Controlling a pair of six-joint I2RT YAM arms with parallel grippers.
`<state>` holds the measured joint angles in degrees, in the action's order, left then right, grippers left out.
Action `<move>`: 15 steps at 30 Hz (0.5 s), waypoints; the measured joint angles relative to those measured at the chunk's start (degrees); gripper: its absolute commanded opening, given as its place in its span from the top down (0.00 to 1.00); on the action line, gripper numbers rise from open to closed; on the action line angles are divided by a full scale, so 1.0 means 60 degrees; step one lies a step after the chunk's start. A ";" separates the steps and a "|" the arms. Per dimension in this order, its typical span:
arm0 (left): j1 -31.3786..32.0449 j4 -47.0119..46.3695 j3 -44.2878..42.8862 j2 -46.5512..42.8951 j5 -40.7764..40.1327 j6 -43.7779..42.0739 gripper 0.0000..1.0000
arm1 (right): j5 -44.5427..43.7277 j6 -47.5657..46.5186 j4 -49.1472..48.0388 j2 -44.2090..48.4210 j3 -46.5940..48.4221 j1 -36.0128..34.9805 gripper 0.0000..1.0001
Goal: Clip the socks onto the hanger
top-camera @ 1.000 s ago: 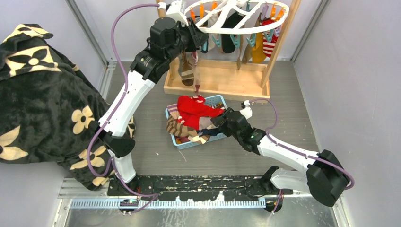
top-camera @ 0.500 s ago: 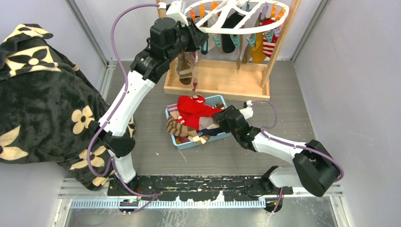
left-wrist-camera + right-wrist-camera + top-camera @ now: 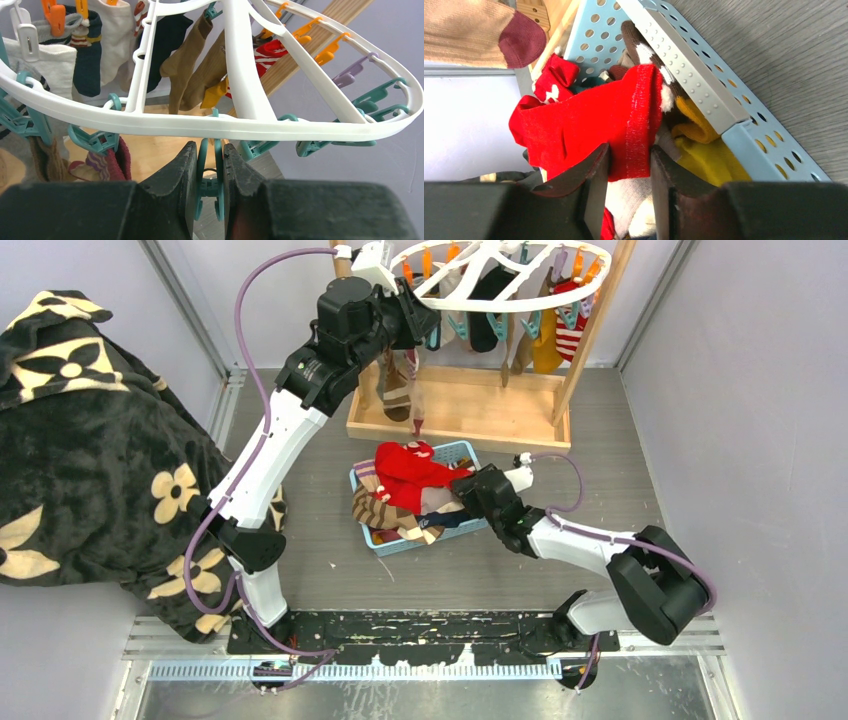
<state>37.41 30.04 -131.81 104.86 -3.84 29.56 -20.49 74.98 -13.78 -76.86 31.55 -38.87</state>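
The white oval hanger (image 3: 520,302) (image 3: 235,75) hangs at the back with teal and orange clips and several socks pinned to it. My left gripper (image 3: 425,325) (image 3: 210,160) is up under its rim, shut on a teal clip (image 3: 216,172), squeezing its two arms together. My right gripper (image 3: 462,490) (image 3: 629,165) reaches into the blue basket (image 3: 455,452) (image 3: 704,85). It is open, with the cuff of a red sock (image 3: 405,475) (image 3: 584,120) lying between the two fingers. Under it lie a yellow sock (image 3: 709,155) and a brown-striped sock (image 3: 385,512).
A wooden stand (image 3: 470,410) holds the hanger, its base just behind the basket. A big black floral blanket (image 3: 90,440) covers the left side. Grey walls close in both sides. A tan sock with a maroon toe (image 3: 479,32) dangles above the basket.
My right gripper has pushed a little further into the basket and its jaws have narrowed around the red sock's cuff. The left gripper stays shut on the clip.
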 measured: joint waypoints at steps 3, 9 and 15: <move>0.0000 0.0000 0.0000 0.0000 -0.0004 0.0000 0.86 | -0.0084 -0.0233 0.0018 0.0113 0.0000 0.0000 0.74; 0.0000 0.0000 0.0000 0.0000 -0.0004 0.0000 0.85 | -0.0382 -0.1406 0.0678 0.1198 0.0342 0.0000 0.79; 0.0000 0.0000 0.0000 0.0000 -0.0004 -0.0004 0.86 | -0.0579 -0.2980 0.1486 0.1847 0.1308 0.0000 0.83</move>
<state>37.41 30.04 -131.81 104.86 -3.86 29.54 -23.97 57.10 -4.86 -65.78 39.40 -38.87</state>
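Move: The red sock's cuff sits right between the right hand's open fingers, only about 1 cm ahead and 1 cm lower. Around it in the basket, all some 3 cm below that hand, lie the striped sock 3 cm ahead and 1 cm right, the mustard sock 4 cm back and 2 cm right, and the grey sock 3 cm back and 5 cm left. From the left hand, up at the hanger, the cuff lies roughly 9 cm back, 5 cm right and 39 cm below. The red sock's cuff gets pinched as the right fingers close on it beside the basket's right rim. After barely shifting while they begin to shut, that hand pulls the cuff almost straight up, about 9 cm and gathering speed, away from the pile, with the fingers tipping upward some 15 degrees and still narrowing. ##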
